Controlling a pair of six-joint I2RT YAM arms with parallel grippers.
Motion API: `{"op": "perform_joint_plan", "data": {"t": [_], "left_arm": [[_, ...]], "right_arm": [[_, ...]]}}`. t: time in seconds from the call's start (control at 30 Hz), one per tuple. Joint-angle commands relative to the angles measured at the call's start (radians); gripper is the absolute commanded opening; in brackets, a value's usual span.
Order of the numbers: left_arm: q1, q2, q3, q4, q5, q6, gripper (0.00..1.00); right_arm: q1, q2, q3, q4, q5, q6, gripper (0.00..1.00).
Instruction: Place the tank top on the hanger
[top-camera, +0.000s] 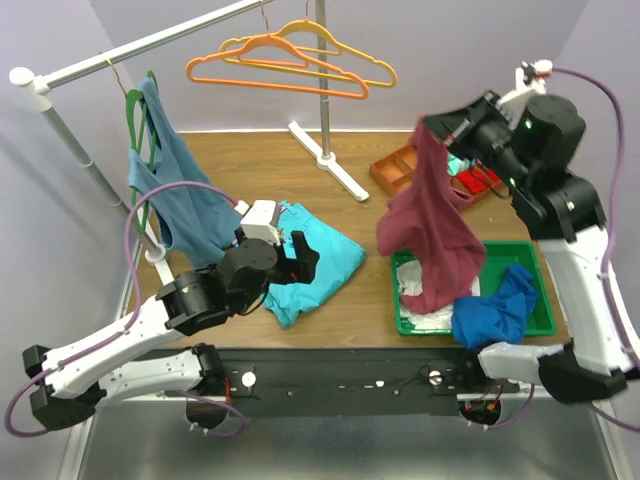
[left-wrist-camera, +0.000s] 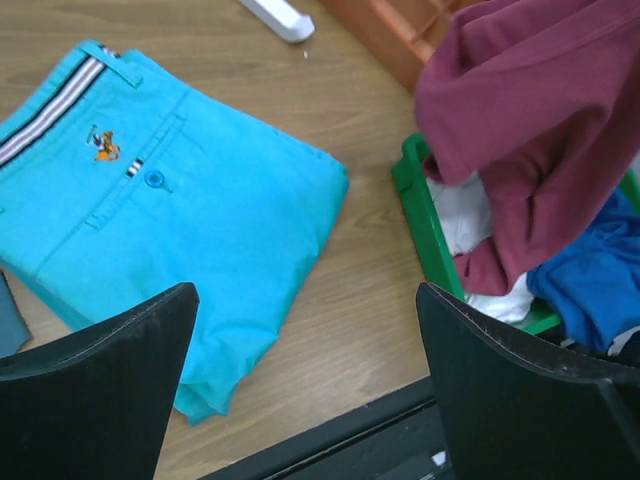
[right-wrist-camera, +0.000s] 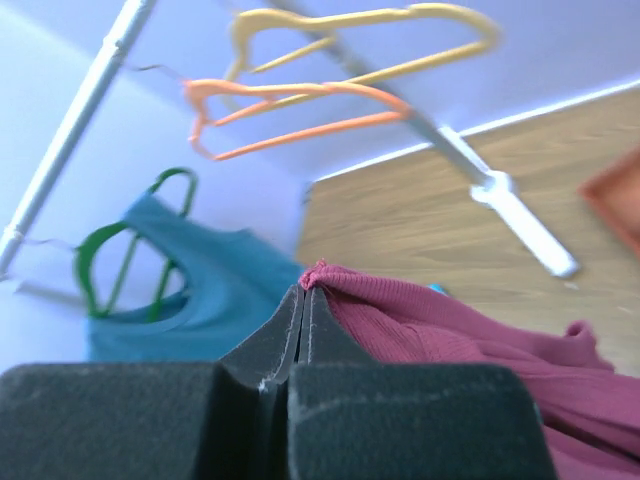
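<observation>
The maroon tank top (top-camera: 432, 228) hangs in the air from my right gripper (top-camera: 432, 128), which is shut on its top edge; its lower part drapes into the green tray (top-camera: 540, 322). In the right wrist view the fingers (right-wrist-camera: 305, 300) pinch a fold of the tank top (right-wrist-camera: 420, 315). The orange hanger (top-camera: 280, 66) hangs on the rail (top-camera: 150, 42) at the back, also visible in the right wrist view (right-wrist-camera: 300, 105). My left gripper (top-camera: 300, 258) stands open over the turquoise folded garment (top-camera: 310, 262), with nothing between its fingers (left-wrist-camera: 100, 380).
A yellow hanger (top-camera: 330, 45) hangs behind the orange one. A blue-grey tank top (top-camera: 180, 190) hangs on a green hanger (top-camera: 140, 150) at the left. The green tray holds white and blue cloth (top-camera: 500, 305). An orange-brown box (top-camera: 400, 170) sits at the back right. The rail's stand foot (top-camera: 330, 160) rests mid-table.
</observation>
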Motion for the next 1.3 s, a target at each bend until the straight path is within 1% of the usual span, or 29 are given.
{"op": "perform_joint_plan", "data": {"t": [0.0,0.03,0.13,0.17,0.27,0.33,0.4,0.43,0.47,0.5,0.53,0.57,0.6,0.63,0.67,0.7,0.73,0.77,0.8,0.83,0.87,0.93,1.0,1.03,1.1,1.13,1.2,1.23,1.27], "left_arm": [[0.010,-0.032,0.087,-0.048,-0.125,0.004,0.99],[0.012,-0.033,0.109,-0.054,-0.136,0.009,0.99],[0.016,-0.041,0.149,-0.077,-0.175,0.022,0.99],[0.018,-0.047,0.155,-0.079,-0.189,0.027,0.99],[0.022,-0.058,0.167,-0.080,-0.228,0.029,0.99],[0.030,-0.056,0.166,-0.080,-0.247,0.019,0.99],[0.041,-0.053,0.158,-0.077,-0.263,-0.010,0.99],[0.042,-0.050,0.141,-0.068,-0.261,-0.016,0.98],[0.047,-0.049,0.129,-0.061,-0.252,-0.022,0.98],[0.050,-0.047,0.117,-0.051,-0.248,-0.036,0.96],[0.059,-0.044,0.089,-0.045,-0.239,-0.057,0.94],[0.062,-0.041,0.072,-0.042,-0.228,-0.072,0.93],[0.067,-0.036,0.057,-0.042,-0.211,-0.086,0.91],[0.070,-0.033,0.008,-0.036,-0.193,-0.112,0.90],[0.079,-0.032,-0.023,-0.022,-0.174,-0.119,0.88],[0.085,-0.030,-0.055,0.013,-0.130,-0.125,0.88],[0.093,-0.024,-0.116,0.036,-0.105,-0.128,0.86],[0.119,-0.016,-0.143,0.062,-0.079,-0.129,0.83],[0.134,-0.004,-0.164,0.111,-0.050,-0.132,0.82],[0.153,0.034,-0.184,0.136,0.013,-0.129,0.80],[0.177,0.054,-0.213,0.166,0.056,-0.120,0.76],[0.228,0.135,-0.227,0.254,0.154,-0.114,0.73],[0.245,0.196,-0.209,0.304,0.176,-0.094,0.72],[0.251,0.258,-0.194,0.312,0.180,-0.087,0.71],[0.260,0.315,-0.132,0.331,0.190,-0.076,0.71],[0.265,0.370,-0.109,0.338,0.197,-0.056,0.71],[0.265,0.422,-0.030,0.348,0.228,-0.019,0.70],[0.263,0.483,0.000,0.335,0.226,0.014,0.70],[0.265,0.516,0.065,0.320,0.229,0.038,0.69]], "right_arm": [[-0.002,0.207,0.262,0.029,-0.279,-0.001,0.01],[-0.002,0.241,0.372,0.029,-0.337,0.019,0.01],[0.000,0.331,0.508,0.073,-0.422,0.082,0.01],[0.000,0.347,0.529,0.093,-0.477,0.100,0.01],[0.005,0.404,0.610,0.140,-0.540,0.157,0.01],[0.008,0.413,0.632,0.133,-0.545,0.160,0.01],[0.014,0.375,0.515,0.155,-0.548,0.154,0.01],[0.018,0.337,0.437,0.219,-0.549,0.154,0.01],[0.018,0.259,0.356,0.253,-0.545,0.156,0.01],[0.018,0.209,0.154,0.288,-0.539,0.157,0.01],[0.018,0.165,0.055,0.369,-0.537,0.168,0.01],[0.023,0.120,-0.063,0.403,-0.549,0.171,0.01],[0.021,0.024,-0.258,0.423,-0.543,0.170,0.01],[0.024,-0.022,-0.382,0.451,-0.528,0.162,0.01],[0.032,-0.082,-0.489,0.466,-0.497,0.160,0.01],[0.031,-0.181,-0.588,0.469,-0.471,0.160,0.01],[0.031,-0.240,-0.792,0.468,-0.438,0.159,0.01],[0.034,-0.286,-0.876,0.468,-0.386,0.165,0.01],[0.034,-0.326,-0.968,0.465,-0.373,0.171,0.01],[0.035,-0.399,-1.091,0.445,-0.358,0.183,0.01],[0.037,-0.424,-1.153,0.445,-0.342,0.200,0.01],[0.037,-0.487,-1.227,0.440,-0.347,0.226,0.01],[0.038,-0.523,-1.283,0.411,-0.319,0.229,0.01],[0.038,-0.536,-1.297,0.378,-0.304,0.231,0.01],[0.038,-0.569,-1.320,0.361,-0.278,0.228,0.01],[0.038,-0.572,-1.323,0.345,-0.269,0.225,0.01],[0.037,-0.569,-1.320,0.339,-0.253,0.217,0.01],[0.038,-0.566,-1.316,0.333,-0.250,0.206,0.01],[0.038,-0.560,-1.311,0.331,-0.244,0.200,0.01]]}}
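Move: The right hand already holds the tank top aloft. The bare table gap it is bound for lies about 4 cm back, 13 left and 46 below it; the green bin is some 11 back, 12 right and 45 below, the cyan shorts 6 back, 25 left and 46 below. From the left hand, the hanging tank top's middle is about 28 cm right and 5 ahead, at its height; the shorts lie 6 ahead, 2 right and 25 below. Right hand swings the tank top up-left, then lowers it 45 cm, drawing back; left hand rises, sinks, narrowing. ##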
